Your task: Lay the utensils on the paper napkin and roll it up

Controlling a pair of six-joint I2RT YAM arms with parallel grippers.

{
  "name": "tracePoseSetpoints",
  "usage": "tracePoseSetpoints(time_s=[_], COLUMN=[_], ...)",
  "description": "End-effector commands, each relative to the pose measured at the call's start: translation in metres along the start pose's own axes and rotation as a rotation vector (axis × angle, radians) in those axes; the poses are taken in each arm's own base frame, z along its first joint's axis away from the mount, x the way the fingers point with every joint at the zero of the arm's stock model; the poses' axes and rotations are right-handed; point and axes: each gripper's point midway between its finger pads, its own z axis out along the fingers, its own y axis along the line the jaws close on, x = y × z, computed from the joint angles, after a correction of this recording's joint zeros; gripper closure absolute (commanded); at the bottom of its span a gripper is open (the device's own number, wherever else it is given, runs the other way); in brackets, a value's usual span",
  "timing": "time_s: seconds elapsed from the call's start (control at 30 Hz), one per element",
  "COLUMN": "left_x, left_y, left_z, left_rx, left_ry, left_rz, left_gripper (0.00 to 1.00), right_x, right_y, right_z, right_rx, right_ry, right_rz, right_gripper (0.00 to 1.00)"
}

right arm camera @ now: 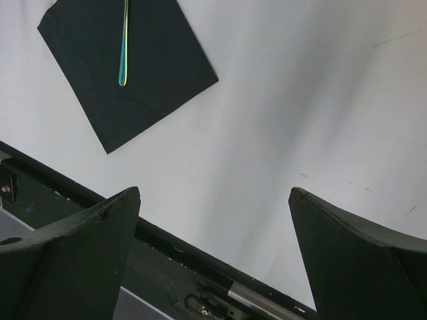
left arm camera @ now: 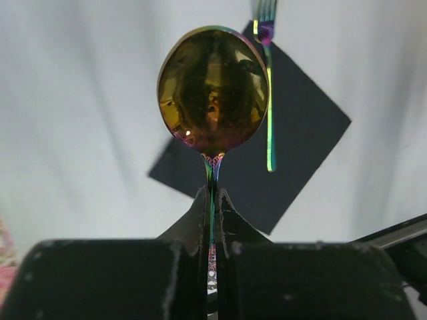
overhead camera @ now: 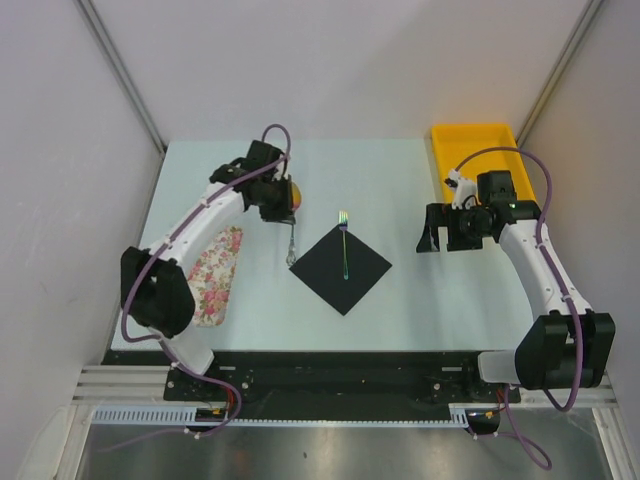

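The black paper napkin (overhead camera: 345,275) lies as a diamond in the middle of the table. A fork (overhead camera: 345,245) with an iridescent green handle lies on it, its tines past the far corner. My left gripper (overhead camera: 283,207) is just left of the napkin's far corner, shut on the thin handle of a gold spoon (overhead camera: 291,242). In the left wrist view (left arm camera: 212,197) the spoon bowl (left arm camera: 213,90) stands beyond the fingertips, with the napkin (left arm camera: 303,130) and fork (left arm camera: 269,113) behind. My right gripper (overhead camera: 432,240) hangs open and empty to the right of the napkin (right arm camera: 157,67) and fork (right arm camera: 124,50).
A pink floral cloth mat (overhead camera: 217,272) lies at the near left under the left arm. A yellow tray (overhead camera: 475,150) stands at the far right corner. The dark rail of the table's front edge (right arm camera: 200,260) runs well in front of the right gripper (right arm camera: 213,200).
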Motion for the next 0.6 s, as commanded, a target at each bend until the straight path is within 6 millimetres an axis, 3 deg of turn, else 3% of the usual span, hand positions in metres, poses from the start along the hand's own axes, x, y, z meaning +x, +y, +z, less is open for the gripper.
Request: tracePoseSetpoints(time_s=[0.0,0.13,0.27,0.37,0.57], left_x=[-0.015,-0.008,-0.003,-0.002,0.002], left_y=[-0.052,-0.073,-0.097,-0.099,-0.098], left_z=[0.022,0.064,0.089,0.108,0.128], left_rx=[0.052,0.043,0.059,0.035,0.023], left_ry=[-0.057,-0.015,0.007,0.024,0.041], left_rz=[-0.112,-0.13,-0.124,-0.124,-0.122], left_gripper=[1.0,1.0,1.0,1.0,1.0], right_x=[-0.018,-0.022,-0.031,-0.034,-0.035], right_y=[0.007,0.006,0.006,0.007,0.007], right_z=[-0.008,0.0,0.008,0.013,0.02], right_rx=[-0.018,-0.033,-0.053,-0.064,-0.074], right_ry=[-0.078,-0.104,-0.135,-0.141,-0.142], right_rz=[-0.016,-0.025,-0.028,-0.024,-0.011], right_gripper=[0.0,0.0,0.0,0.0,0.0])
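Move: My left hand holds the spoon at its neck, bowl forward. The black napkin's middle lies about 12 cm to its right, 6 cm nearer my base and some 16 cm below; the fork already on it has its middle 13 cm to the hand's right and roughly 1 cm ahead. The flowered cloth is some 26 cm left and 8 cm back. From my right hand, the napkin's middle is about 26 cm left, 1 cm ahead and 15 cm below. I sweep my left hand about 12 cm to the right while sinking some 9 cm, easing slightly forward late on, to bring the spoon down over the napkin close along the fork's left side. The fingers keep the neck pinched and the wrist tips slightly. My open, empty right hand drifts about 3 cm forward. ##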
